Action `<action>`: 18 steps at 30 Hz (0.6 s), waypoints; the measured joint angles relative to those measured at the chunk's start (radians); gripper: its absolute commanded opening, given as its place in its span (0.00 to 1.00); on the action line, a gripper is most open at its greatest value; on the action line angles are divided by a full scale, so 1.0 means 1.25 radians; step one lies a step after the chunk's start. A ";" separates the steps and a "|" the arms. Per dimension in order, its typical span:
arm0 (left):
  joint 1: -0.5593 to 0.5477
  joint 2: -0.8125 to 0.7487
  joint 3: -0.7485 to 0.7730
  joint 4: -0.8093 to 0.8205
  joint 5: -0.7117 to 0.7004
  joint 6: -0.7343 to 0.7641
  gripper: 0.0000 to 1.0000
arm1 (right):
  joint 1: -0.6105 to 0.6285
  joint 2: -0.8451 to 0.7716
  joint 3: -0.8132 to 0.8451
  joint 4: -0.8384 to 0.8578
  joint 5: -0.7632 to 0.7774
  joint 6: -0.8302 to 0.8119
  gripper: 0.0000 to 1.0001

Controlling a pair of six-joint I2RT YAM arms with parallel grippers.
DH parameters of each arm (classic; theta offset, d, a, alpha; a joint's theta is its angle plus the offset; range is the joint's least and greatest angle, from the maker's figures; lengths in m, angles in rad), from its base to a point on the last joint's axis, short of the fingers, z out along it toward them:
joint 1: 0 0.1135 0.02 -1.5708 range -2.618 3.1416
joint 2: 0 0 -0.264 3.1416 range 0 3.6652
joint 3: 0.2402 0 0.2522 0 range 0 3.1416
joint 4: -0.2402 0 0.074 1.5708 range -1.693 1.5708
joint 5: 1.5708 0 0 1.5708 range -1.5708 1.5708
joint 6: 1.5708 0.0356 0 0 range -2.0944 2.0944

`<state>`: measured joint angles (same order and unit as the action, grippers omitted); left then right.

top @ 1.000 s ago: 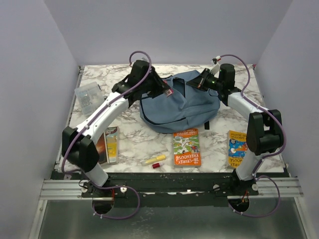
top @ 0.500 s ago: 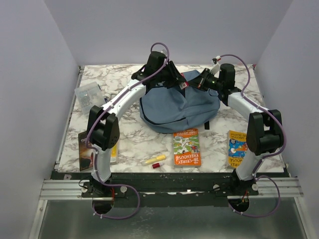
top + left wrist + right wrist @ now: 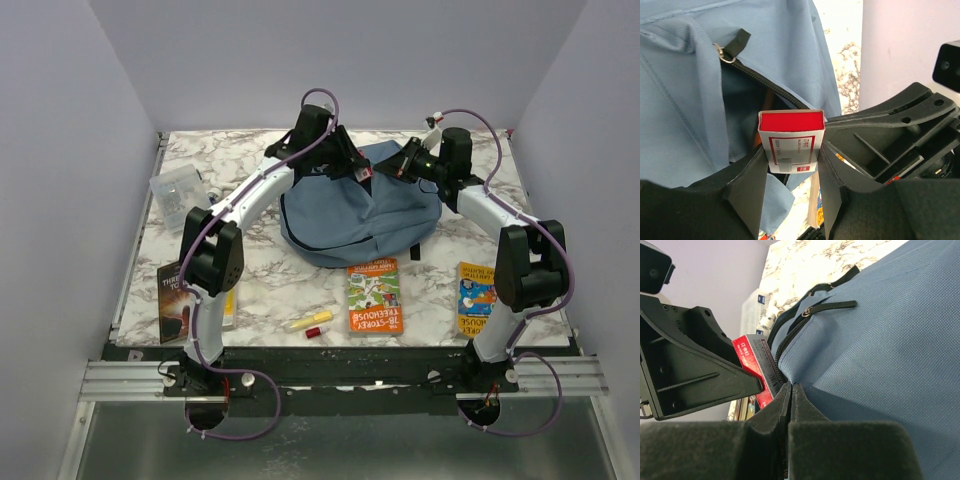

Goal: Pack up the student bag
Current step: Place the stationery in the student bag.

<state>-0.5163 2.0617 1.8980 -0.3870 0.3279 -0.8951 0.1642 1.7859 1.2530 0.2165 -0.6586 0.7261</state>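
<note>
The student bag lies in the middle of the table, dusty blue, with its zipper open at the top. My left gripper hangs over that opening, with a small red and white box held between its two fingers. The dark open mouth of the bag sits just beyond the box. My right gripper is shut on the bag's fabric edge beside the zipper, holding it up. In the right wrist view the red box shows just left of my right gripper.
A clear plastic box stands at the left. Along the front lie a dark book, a yellow marker, a small red item, an orange and green book and a blue and yellow book.
My left arm has swung right from the bag's left side to above its open top, carrying the box. The dark book at front left is now uncovered. The right arm has not moved.
</note>
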 measured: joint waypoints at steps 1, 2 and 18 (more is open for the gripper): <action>0.001 0.000 0.000 -0.003 -0.001 0.000 0.48 | 0.000 0.000 0.000 0.000 -0.001 0.000 0.01; 0.004 0.000 0.000 -0.009 -0.002 0.001 0.51 | 0.000 0.000 0.000 0.000 -0.001 0.000 0.01; 0.012 0.037 0.043 -0.106 -0.011 0.033 0.76 | 0.000 0.000 0.000 0.000 -0.002 0.000 0.01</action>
<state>-0.5014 2.1075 1.9518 -0.5198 0.3138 -0.8536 0.1642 1.7859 1.2530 0.2165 -0.6605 0.7258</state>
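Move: I hold the small red-and-white stationery box in my left hand, right above the student bag's open mouth. The middle of the mouth is about 2 cm ahead of the hand, roughly level sideways and some 4 cm lower. The zip pull is some 4 cm ahead, 1 cm left and 3 cm lower; the orange pen in the bag is about 3 cm ahead, straight in line, 9 cm down. From my right hand, which pinches the rim, the mouth lies about 4 cm left, 1 cm back and 4 cm below. I lower my left hand about 3 cm towards the bag's mouth, drifting a bit over 1 cm to my left, and spread its fingers from half open to wide, letting go of the stationery box over the gap. My right hand stays still, shut, and keeps its pinch on the rim. ##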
